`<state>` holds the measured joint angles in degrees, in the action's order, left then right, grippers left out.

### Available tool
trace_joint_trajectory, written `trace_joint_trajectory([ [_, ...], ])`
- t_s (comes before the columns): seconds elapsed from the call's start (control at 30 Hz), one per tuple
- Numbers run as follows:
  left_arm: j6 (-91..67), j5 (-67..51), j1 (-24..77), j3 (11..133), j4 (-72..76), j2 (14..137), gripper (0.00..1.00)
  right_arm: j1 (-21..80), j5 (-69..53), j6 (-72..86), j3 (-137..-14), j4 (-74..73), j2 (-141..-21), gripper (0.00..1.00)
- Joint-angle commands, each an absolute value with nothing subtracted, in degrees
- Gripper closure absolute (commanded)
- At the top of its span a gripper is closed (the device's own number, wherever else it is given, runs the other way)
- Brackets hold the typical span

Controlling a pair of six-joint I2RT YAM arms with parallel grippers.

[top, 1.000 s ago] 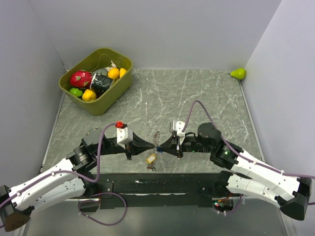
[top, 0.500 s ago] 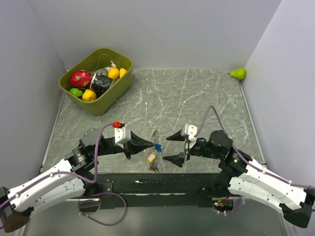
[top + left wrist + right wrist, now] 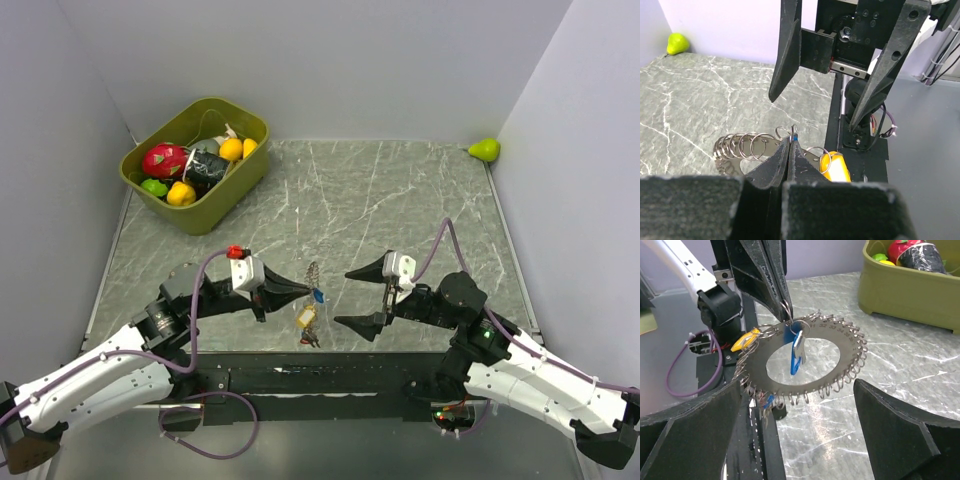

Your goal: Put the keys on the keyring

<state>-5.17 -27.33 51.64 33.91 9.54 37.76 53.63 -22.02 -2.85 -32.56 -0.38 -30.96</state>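
Observation:
The keyring [image 3: 840,371] is a flat metal disc edged with many small split rings, hanging upright above the table's near edge. My left gripper [image 3: 311,289] is shut on one small ring at its top [image 3: 791,142]. A blue key [image 3: 797,352] dangles from that ring across the disc's hole. A yellow key [image 3: 745,341] hangs at the disc's side, and more small keys [image 3: 767,401] cluster at its bottom. My right gripper [image 3: 343,297] stands wide open a little to the right of the keyring, with nothing between its fingers [image 3: 905,425].
An olive bin [image 3: 243,128] of fruit toys stands at the back left. A green pear [image 3: 485,150] lies in the back right corner. The black mounting plate [image 3: 340,372] runs along the near edge, right under the keyring.
My right gripper has opened and drawn back to the right, away from the keyring. The blue key now hangs free from the ring. The left gripper has stayed shut and nearly still.

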Motion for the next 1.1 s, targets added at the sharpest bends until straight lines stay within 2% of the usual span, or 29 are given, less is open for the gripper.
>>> trace_joint_trajectory([
  [0.0,-4.5,-25.5,51.8,33.6,14.1,38.4,0.99,53.6,-20.6,-2.4,-32.7,2.5,-30.8,0.0],
  [0.43,-2.8,-21.8,51.2,37.7,21.3,55.5,0.99,53.6,-19.5,-1.4,-32.2,2.9,-31.5,0.0],
  [0.87,-5.1,-15.5,48.3,48.8,36.7,73.4,0.99,53.6,-15.6,-1.2,-31.7,0.4,-26.0,0.0],
  [1.07,-7.7,-11.0,46.8,48.7,48.7,82.3,0.99,53.6,-15.3,-1.0,-32.7,-2.3,-25.6,0.0],
])
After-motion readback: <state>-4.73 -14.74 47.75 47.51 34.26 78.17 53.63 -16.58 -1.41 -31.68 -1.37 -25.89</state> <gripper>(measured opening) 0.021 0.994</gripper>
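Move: The left hand already holds the keyring's disc by its rim loops, the disc's middle about 2 cm ahead, 1 cm right and 4 cm below; the blue key hangs some 2 cm right, 1 cm back and 3 cm below, the yellow key about 5 cm back, straight below. Clear table for the keyring lies roughly 20 cm ahead, 10 cm right and 24 cm down; from the empty right hand it is about 20 cm ahead, 1 cm right and 22 cm below. Keeping its closed pinch, the left hand carries the keyring and its hanging keys forward about 15 cm and to the right about 9 cm, out over the middle of the table ahead of the right hand; it dips some 8 cm in the first half, climbs about 5 cm of that back, and swings its fingers about 15 degrees counter-clockwise. The right hand, fingers still wide open and empty, stays almost put and only late eases a couple of centimetres right and slightly up. ##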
